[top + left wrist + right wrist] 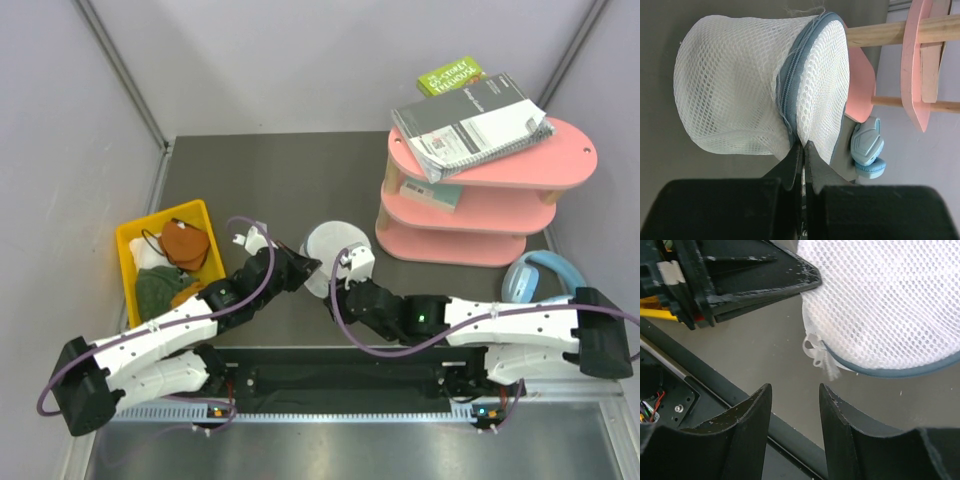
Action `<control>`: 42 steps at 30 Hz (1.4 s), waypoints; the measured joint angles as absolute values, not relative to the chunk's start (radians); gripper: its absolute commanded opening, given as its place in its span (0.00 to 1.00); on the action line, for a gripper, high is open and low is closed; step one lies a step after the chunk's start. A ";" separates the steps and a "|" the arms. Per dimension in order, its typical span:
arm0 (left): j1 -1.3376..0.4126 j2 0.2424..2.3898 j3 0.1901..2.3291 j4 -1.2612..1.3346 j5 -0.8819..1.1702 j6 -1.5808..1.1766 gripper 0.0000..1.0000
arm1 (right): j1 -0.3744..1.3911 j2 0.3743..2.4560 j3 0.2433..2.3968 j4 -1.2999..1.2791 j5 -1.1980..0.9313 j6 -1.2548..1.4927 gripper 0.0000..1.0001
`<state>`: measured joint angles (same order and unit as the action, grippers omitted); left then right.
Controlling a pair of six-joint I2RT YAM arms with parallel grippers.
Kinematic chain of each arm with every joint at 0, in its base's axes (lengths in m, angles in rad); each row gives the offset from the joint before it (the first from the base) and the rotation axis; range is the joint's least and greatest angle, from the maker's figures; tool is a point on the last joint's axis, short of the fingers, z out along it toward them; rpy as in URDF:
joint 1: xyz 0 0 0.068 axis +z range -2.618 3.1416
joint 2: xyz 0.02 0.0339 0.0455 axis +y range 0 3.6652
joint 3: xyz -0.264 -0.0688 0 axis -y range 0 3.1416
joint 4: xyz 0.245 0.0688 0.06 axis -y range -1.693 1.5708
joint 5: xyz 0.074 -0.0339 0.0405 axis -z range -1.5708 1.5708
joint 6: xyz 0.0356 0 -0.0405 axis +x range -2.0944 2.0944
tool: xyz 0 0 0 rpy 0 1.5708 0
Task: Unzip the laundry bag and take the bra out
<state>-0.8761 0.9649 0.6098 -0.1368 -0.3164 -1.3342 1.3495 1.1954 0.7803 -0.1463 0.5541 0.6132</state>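
The laundry bag, a white round mesh pouch, is held up over the dark table between my two grippers. In the left wrist view the laundry bag fills the upper left and middle of the frame, and its grey-blue zipper runs down to my left gripper. That gripper is shut, pinching the mesh rim at the zipper seam. My right gripper is open over bare table, just short of the bag's rim. A small white looped tab hangs off the rim a little beyond the fingertips. The bra is hidden.
A yellow bin at the left holds orange, dark green and pale cloths. A pink three-tier shelf with books stands at the back right. Pale blue headphones lie beside it. The table's near edge rail runs under the right fingers.
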 measured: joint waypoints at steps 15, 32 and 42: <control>-0.877 0.965 0.610 -0.136 -0.315 -1.338 0.00 | 1.344 1.288 0.821 -0.170 0.635 0.629 0.31; -0.884 0.965 0.610 -0.136 -0.313 -1.356 0.00 | 1.295 1.309 0.821 -0.111 0.633 0.609 0.23; -0.886 0.963 0.609 -0.136 -0.317 -1.361 0.00 | 1.259 1.339 0.821 -0.099 0.633 0.613 0.04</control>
<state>-0.8864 0.9630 0.6094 -0.1356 -0.3172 -1.3605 1.2591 1.3392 0.8207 -0.0994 0.6327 0.6128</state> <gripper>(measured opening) 0.018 0.107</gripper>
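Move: About 4 cm ahead of the right fingers, level sideways and some 2 cm lower, is the white tab at the zip's end on the laundry bag. The bag's body is centred roughly 10 cm ahead of the right hand and 1 cm to its right, around 2 cm lower; the left fingertips pinch its edge about 6 cm ahead, 3 cm left and slightly above. From the left hand, the tab is about 2 cm back, 2 cm right and 3 cm down. Reaching forward about 5 cm and sinking some 2 cm, the right hand brings its half-open fingers under the bag's near edge to the white zip tab, turning about 10 degrees clockwise as it goes. The fingers narrow throughout and nearly shut on the tab, while the left hand stays put and keeps its pinch on the bag's edge. ##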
